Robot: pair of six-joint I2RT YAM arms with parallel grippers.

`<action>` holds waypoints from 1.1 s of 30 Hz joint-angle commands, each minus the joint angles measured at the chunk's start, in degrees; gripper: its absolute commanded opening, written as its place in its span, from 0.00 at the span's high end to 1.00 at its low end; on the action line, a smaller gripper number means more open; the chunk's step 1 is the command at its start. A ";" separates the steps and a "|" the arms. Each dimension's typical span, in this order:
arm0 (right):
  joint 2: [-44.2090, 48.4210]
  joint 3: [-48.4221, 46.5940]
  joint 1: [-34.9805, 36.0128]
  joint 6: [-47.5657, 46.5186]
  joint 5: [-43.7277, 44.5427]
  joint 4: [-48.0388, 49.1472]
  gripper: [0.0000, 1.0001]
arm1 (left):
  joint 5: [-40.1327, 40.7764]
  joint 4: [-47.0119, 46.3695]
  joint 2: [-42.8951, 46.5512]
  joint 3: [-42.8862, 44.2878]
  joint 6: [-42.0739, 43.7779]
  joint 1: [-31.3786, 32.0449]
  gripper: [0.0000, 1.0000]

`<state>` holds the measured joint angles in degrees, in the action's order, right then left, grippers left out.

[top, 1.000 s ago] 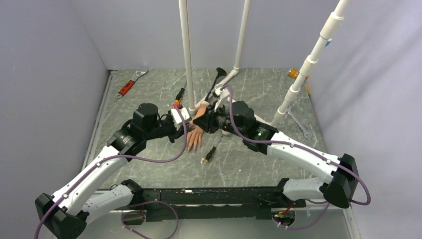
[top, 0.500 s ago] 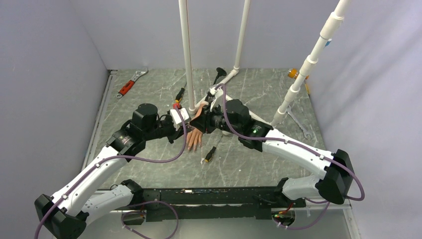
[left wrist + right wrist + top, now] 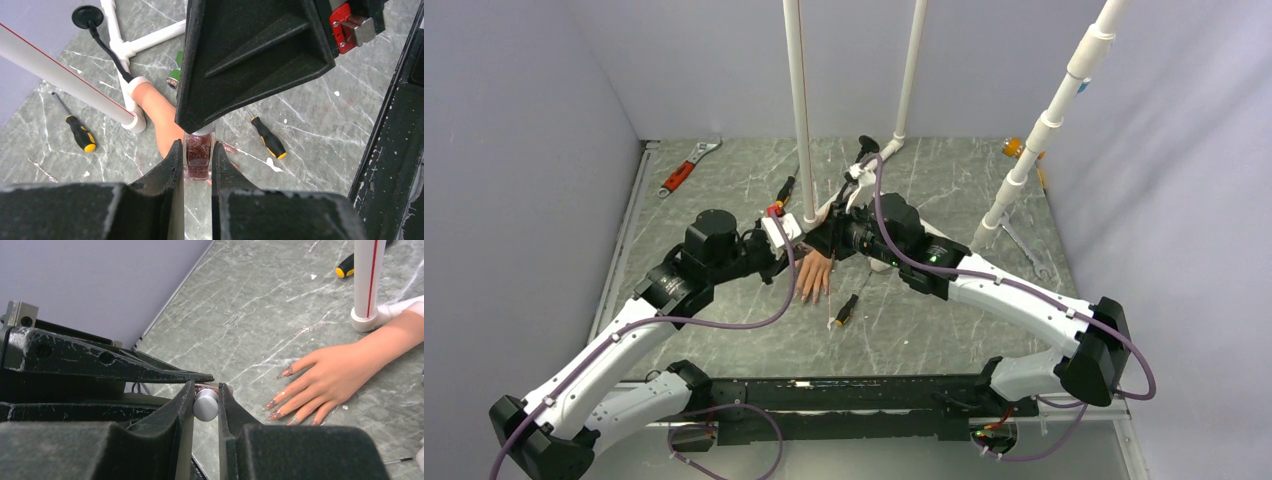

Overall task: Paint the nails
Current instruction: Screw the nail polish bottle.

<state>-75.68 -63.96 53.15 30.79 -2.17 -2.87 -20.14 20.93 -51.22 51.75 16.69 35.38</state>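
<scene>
The peach mannequin hand [image 3: 340, 374] lies palm down on the marble table, with its fingers towards the arms' bases [image 3: 814, 274]. Its nails [image 3: 285, 373] are pointed and smeared with dark red. My left gripper [image 3: 198, 150] is shut on a small glass bottle of dark red polish [image 3: 198, 159], held well above the hand. My right gripper [image 3: 206, 387] is shut on the bottle's silver cap [image 3: 206, 405]. The two grippers meet nose to nose over the back of the hand [image 3: 809, 240]. In the left wrist view the right gripper's black body [image 3: 250, 55] hides most of the hand.
Three white pipe posts [image 3: 800, 110] [image 3: 908, 70] [image 3: 1044, 125] stand behind the hand. Black-and-yellow screwdrivers lie near it [image 3: 847, 309] [image 3: 80, 133]. A red-handled wrench [image 3: 686, 168] lies at the back left and a steel spanner [image 3: 1024, 250] at the right.
My right arm has turned slightly, keeping its gripper up against the left gripper and the bottle. The left gripper has shifted slightly. Both grippers have stayed shut.
</scene>
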 commanded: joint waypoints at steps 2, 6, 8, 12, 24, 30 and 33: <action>-0.95 -2.85 0.33 5.59 7.05 -7.22 1.00 | 4.88 -5.37 2.63 0.24 -0.69 -0.13 1.00; -2.06 -4.80 1.37 6.74 9.11 -9.07 0.99 | 5.59 -5.72 3.07 -0.06 -0.64 -0.18 1.00; -2.07 -5.47 1.73 6.58 9.18 -9.54 0.96 | 5.64 -5.59 2.82 0.07 -0.60 -0.15 1.00; 0.22 -5.85 1.84 4.55 7.16 -8.44 0.53 | 5.64 -5.49 2.74 0.12 -0.52 -0.13 1.00; 11.59 -1.70 1.08 -7.28 1.83 -3.64 0.20 | 2.90 -6.06 3.60 -0.36 -0.69 -0.14 1.00; 20.56 4.67 0.57 -19.15 -9.38 2.34 0.21 | -8.70 -6.83 3.86 -0.41 -2.39 -0.70 1.00; 22.73 6.93 0.19 -23.32 -14.42 5.19 0.23 | -17.63 -8.01 3.17 -0.10 -4.16 -1.76 1.00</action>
<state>-55.29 -59.57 53.76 16.67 -7.42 -4.62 -24.45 17.28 -48.51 51.31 15.27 34.76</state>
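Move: The right fingers still hold the nail polish bottle's white cap between their pads. The bottle's body sits about 2 cm to their left, 1 cm ahead and 2 cm lower, gripped at the left hand's pads and standing roughly 1 cm above that hand point. From the right hand, the rubber hand lies some 10 cm ahead, level sideways, 25 cm below; the black-yellow screwdriver 2 cm ahead, 7 cm right, 27 cm below. The right fingers open wide off the cap and withdraw about 12 cm up, right and back; left keeps hold. ##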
